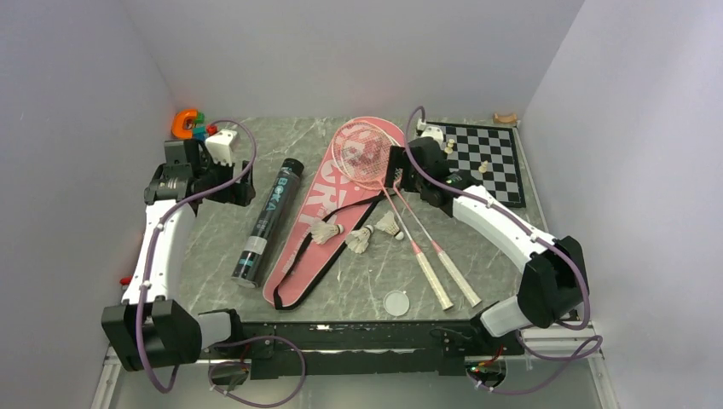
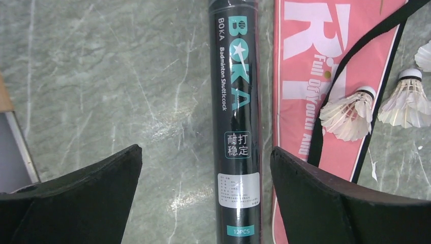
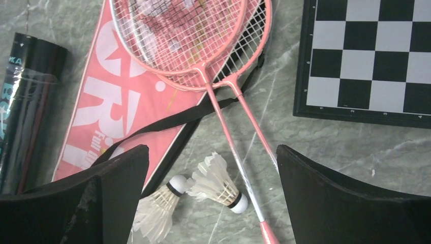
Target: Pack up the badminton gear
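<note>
A long black tube [image 1: 268,221] lies left of the pink "SPORT" bag [image 1: 328,209], whose black strap trails over it. Two pink rackets [image 1: 367,153] rest with heads on the bag's top end and handles [image 1: 443,277] pointing toward the near edge. Three white shuttlecocks [image 1: 326,232] [image 1: 361,239] [image 1: 390,225] lie on and beside the bag. My left gripper [image 1: 243,189] hangs open to the left of the tube's far half [image 2: 235,101], nothing between its fingers [image 2: 206,151]. Beside the racket heads, my right gripper [image 1: 396,170] also stands open, over two shuttlecocks [image 3: 218,180] and the racket shafts [image 3: 239,152].
A black-and-white chessboard [image 1: 486,158] with a few pale pieces sits at the back right, close to the right gripper. An orange and teal toy [image 1: 189,123] stands in the back left corner. A small clear round lid [image 1: 396,302] lies near the front edge. Walls close in on three sides.
</note>
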Controlling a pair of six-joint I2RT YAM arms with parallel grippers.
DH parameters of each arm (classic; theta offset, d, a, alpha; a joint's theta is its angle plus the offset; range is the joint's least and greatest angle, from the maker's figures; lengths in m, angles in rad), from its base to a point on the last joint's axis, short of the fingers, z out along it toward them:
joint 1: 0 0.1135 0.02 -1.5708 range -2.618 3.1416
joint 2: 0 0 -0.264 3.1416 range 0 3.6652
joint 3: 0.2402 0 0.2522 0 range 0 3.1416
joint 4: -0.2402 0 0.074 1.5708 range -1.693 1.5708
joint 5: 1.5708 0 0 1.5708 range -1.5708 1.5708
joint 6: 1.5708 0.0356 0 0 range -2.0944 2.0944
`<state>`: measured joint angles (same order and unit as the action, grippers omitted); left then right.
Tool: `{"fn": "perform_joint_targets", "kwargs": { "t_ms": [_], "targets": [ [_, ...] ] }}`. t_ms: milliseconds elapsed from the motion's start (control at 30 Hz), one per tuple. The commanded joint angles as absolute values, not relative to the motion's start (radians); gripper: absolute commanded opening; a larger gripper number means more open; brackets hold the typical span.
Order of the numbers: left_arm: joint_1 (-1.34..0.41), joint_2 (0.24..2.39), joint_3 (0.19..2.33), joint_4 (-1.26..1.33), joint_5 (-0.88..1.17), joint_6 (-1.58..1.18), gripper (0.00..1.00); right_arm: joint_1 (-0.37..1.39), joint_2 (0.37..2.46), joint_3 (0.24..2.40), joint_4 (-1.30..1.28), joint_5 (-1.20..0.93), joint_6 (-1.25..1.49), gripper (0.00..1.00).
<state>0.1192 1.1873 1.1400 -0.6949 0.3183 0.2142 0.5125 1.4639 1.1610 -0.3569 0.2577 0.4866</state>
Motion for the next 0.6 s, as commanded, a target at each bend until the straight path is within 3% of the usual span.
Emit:
{"fn": "perform_joint_targets", "kwargs": {
  "t_ms": [0,567],
  "targets": [
    [0.123,1.233,1.206,-0.731,0.378,0.223,1.0,0.572,1.437,1.215,-0.388,0.388,0.474,1.0],
    [0.013,1.503,1.314,-0.766,0.476,0.197,1.0,0.648,1.345,1.101,-0.417,0.423,0.53,1.0]
  ]
}}
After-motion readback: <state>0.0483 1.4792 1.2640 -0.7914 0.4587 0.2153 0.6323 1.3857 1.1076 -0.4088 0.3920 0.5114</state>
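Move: The shuttlecock tube lies about 5 cm right of the left hand and 16 cm below, its middle roughly level with the hand; beyond it the pink bag's middle is some 24 cm right and 3 cm ahead. The right hand is about 15 cm above the table things: nearest shuttlecock some 5 cm back, neither left nor right, middle shuttlecock 9 cm back and 9 cm left. Left hand sinks 5 cm and swings right over the tube, tipping down; right hand draws back 3.5 cm, both open. ##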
